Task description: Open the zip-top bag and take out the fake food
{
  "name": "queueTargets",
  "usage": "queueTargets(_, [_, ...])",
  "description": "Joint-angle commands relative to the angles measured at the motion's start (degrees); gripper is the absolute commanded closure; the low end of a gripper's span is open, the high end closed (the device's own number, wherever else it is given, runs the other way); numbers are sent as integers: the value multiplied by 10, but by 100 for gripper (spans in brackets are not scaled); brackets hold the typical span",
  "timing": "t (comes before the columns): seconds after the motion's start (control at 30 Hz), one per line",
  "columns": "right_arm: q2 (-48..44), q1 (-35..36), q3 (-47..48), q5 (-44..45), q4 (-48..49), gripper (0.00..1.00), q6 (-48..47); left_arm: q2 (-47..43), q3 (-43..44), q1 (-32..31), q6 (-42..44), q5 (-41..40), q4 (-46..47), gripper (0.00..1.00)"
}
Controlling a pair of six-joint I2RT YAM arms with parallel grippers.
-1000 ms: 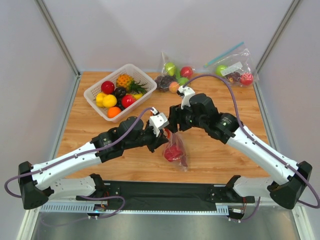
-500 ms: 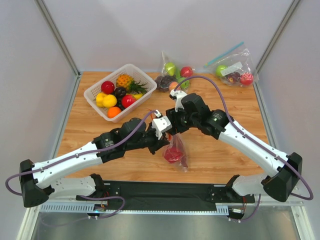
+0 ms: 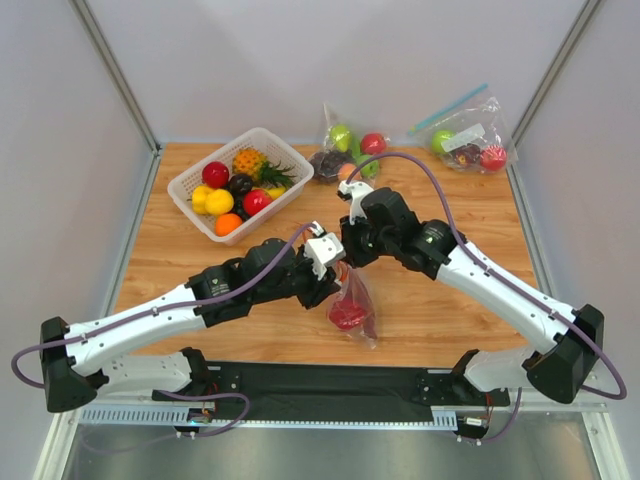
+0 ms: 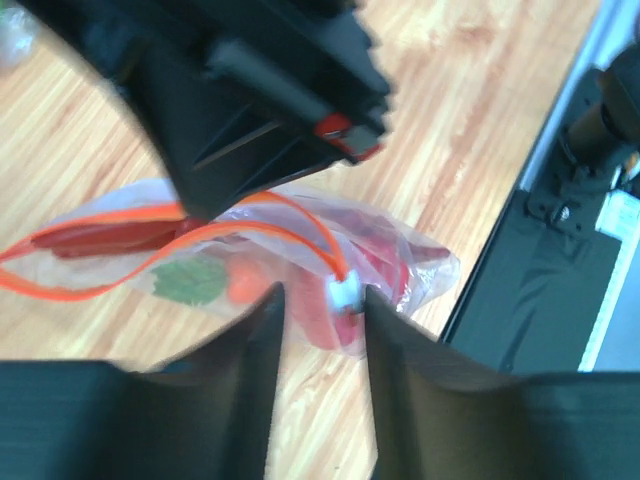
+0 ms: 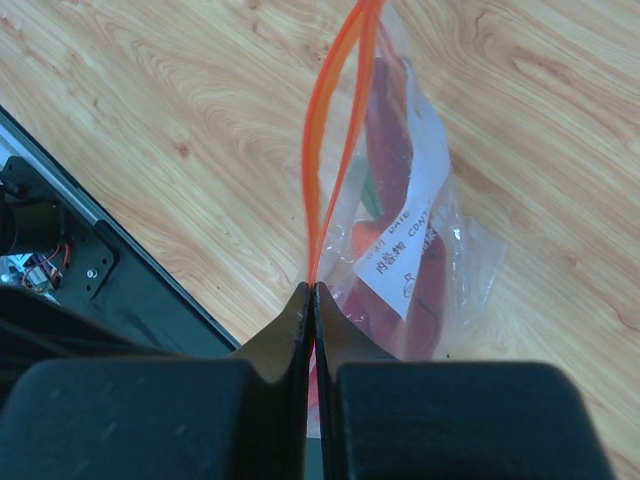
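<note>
The zip-top bag (image 3: 353, 306) hangs just above the table's front middle, its orange-red zip strip (image 5: 330, 130) parted into a loop. My right gripper (image 5: 313, 290) is shut on one side of that strip, with the white label (image 5: 410, 235) just beyond its tips. My left gripper (image 4: 320, 300) is open at the bag's other side. The white slider tab (image 4: 343, 292) sits between its fingers, close to the right one. Inside the bag lies the fake food (image 4: 300, 305): dark-red pieces, an orange carrot (image 4: 240, 285) and a green top (image 4: 185, 282). The two grippers nearly meet over the bag (image 4: 420, 265).
A white basket (image 3: 186, 184) of small fruits and a pineapple stands at the back left. Two other clear bags of fruit lie at the back, one at the centre (image 3: 345, 150) and one at the right (image 3: 470, 140). The black arm mount (image 3: 330, 380) runs along the near edge.
My right arm came down a little at the bag and its jaws closed on the zip strip. My left gripper's jaws have opened wider. The bag has barely moved.
</note>
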Motion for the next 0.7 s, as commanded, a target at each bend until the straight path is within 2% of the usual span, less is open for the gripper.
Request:
queueTargets(0.0, [-35, 2, -9, 28, 19, 100, -11, -21, 25, -2, -14, -70, -7, 52])
queueTargets(0.03, [-39, 3, -10, 32, 20, 100, -11, -33, 24, -2, -17, -95, -9, 45])
queueTargets(0.07, [-50, 2, -12, 39, 20, 100, -10, -40, 20, -2, -19, -107, -12, 34])
queueTargets(0.1, [-53, 2, -14, 40, 20, 100, -11, -47, 18, -2, -22, -116, -13, 30])
queueTargets(0.2, [-65, 2, -16, 44, 21, 100, -11, -77, 10, 0, -42, -157, -15, 26])
queueTargets(0.3, [-73, 2, -21, 43, 23, 100, -7, -88, 8, 36, -94, -176, -35, 25])
queueTargets(0.5, [-94, 3, -43, 33, 34, 100, 2, -83, -34, 120, -222, -109, -19, 23])
queueTargets(0.67, [-111, 8, -56, 33, 35, 100, 8, -45, -33, 134, -261, -61, 1, 20])
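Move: The red sausages show in the bag's open mouth, about 9 cm ahead of the left hand, 3 cm to its left and 6 cm lower. The zip's slider end sits right at the left fingertips, the mouth's far end is some 13 cm ahead and 8 cm left, and the red fruit hangs about 5 cm back, 3 cm right and 11 cm lower. From the right hand, the sausages lie roughly 3 cm ahead, 5 cm left and 5 cm below. The left fingers, already loosening at the slider end, spread wide and come free of the bag as the hand swings about 10 cm forward and to the left towards the far end of the mouth, arcing up some 4 cm and sinking again while it turns some 30 degrees counter-clockwise to face the opening. The right hand keeps its pinch on the orange rim and draws it slightly to the right and up. ##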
